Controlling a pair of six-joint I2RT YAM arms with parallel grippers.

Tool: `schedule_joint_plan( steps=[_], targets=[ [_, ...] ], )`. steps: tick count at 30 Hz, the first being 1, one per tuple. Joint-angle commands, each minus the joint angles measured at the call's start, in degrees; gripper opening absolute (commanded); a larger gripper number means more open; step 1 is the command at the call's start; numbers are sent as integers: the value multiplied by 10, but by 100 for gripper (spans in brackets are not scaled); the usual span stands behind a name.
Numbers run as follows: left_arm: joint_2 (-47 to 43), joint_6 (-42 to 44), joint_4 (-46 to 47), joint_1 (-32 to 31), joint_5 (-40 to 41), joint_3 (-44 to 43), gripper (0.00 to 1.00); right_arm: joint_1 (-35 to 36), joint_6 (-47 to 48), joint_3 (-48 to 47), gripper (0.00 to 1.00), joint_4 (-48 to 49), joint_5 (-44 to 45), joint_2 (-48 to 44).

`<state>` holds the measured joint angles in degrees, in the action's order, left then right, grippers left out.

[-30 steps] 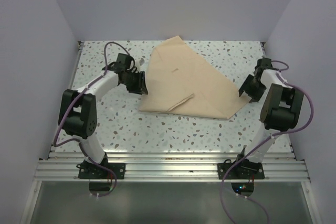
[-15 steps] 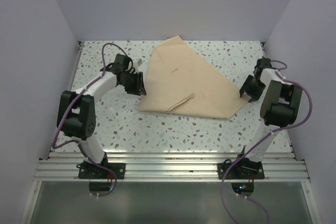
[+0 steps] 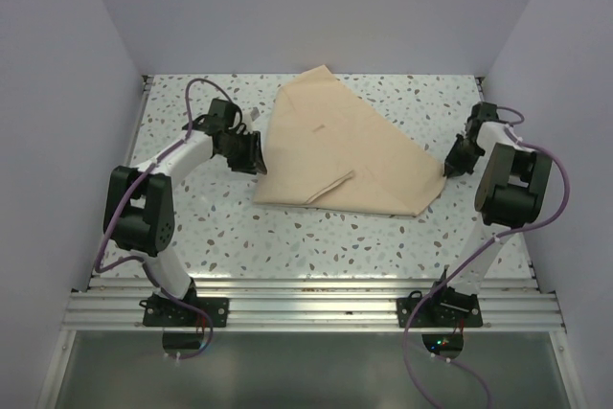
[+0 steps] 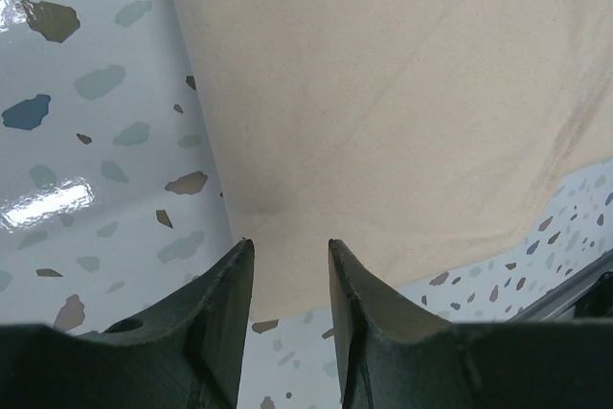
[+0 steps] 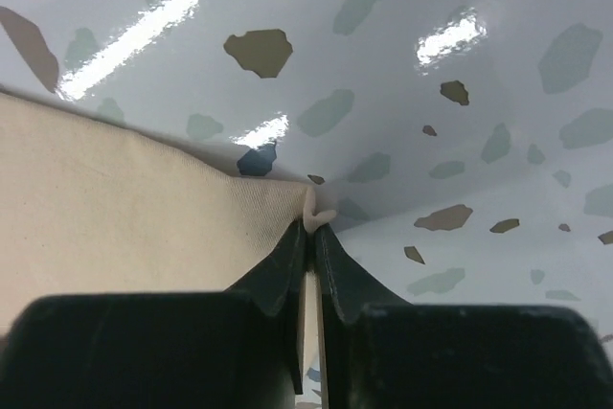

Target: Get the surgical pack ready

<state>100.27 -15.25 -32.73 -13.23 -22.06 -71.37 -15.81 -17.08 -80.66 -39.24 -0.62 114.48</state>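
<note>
The surgical pack shows as a large beige cloth spread flat on the speckled table, one fold near its front edge. My right gripper sits at the cloth's right corner; in the right wrist view it is shut on that corner, a small fold of cloth pinched between the tips. At the cloth's left edge my left gripper hovers, and in its wrist view it stands open, jaws apart over the cloth edge with nothing between them. No tray, instruments or gauze are visible.
Speckled terrazzo table bounded by lilac walls on left, back and right. A metal rail runs along the near edge with both arm bases.
My right gripper has closed onto the cloth's right corner after shifting slightly back toward the wall. The left gripper has barely moved.
</note>
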Motion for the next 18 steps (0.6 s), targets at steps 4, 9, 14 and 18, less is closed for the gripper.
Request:
schedule_joint_plan(
  steps=[4,9,14,18],
  targets=[
    [-8,-7,2,5,-55,-40,41,24,-27,-6,2,15,-75,-72],
    [-5,-54,55,1,-134,-22,39,79,-51,-30,0,-8,-110,-123],
    [-4,-80,78,-27,-141,-24,39,154,-73,-81,0,-20,-138,-141],
    [26,-109,97,-58,-156,-35,39,210,-83,-128,0,-31,-152,-147]
  ],
)
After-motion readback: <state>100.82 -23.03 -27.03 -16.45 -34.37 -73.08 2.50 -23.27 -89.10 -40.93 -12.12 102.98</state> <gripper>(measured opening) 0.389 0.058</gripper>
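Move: The right hand already pinches the cloth's right corner just above the table; the raised fold in mid-cloth lies some 32 cm to its left and 3 cm back. The cloth's near-right corner is about 8 cm left and 11 cm back, its far tip roughly 34 cm left and 36 cm ahead. From the empty left hand the raised fold lies about 20 cm right, 3 cm back and 7 cm down, the near-left corner straight below and 7 cm back. Still pinching the cloth's corner, the right hand sweeps about 17 cm left and up; the left moves right. ##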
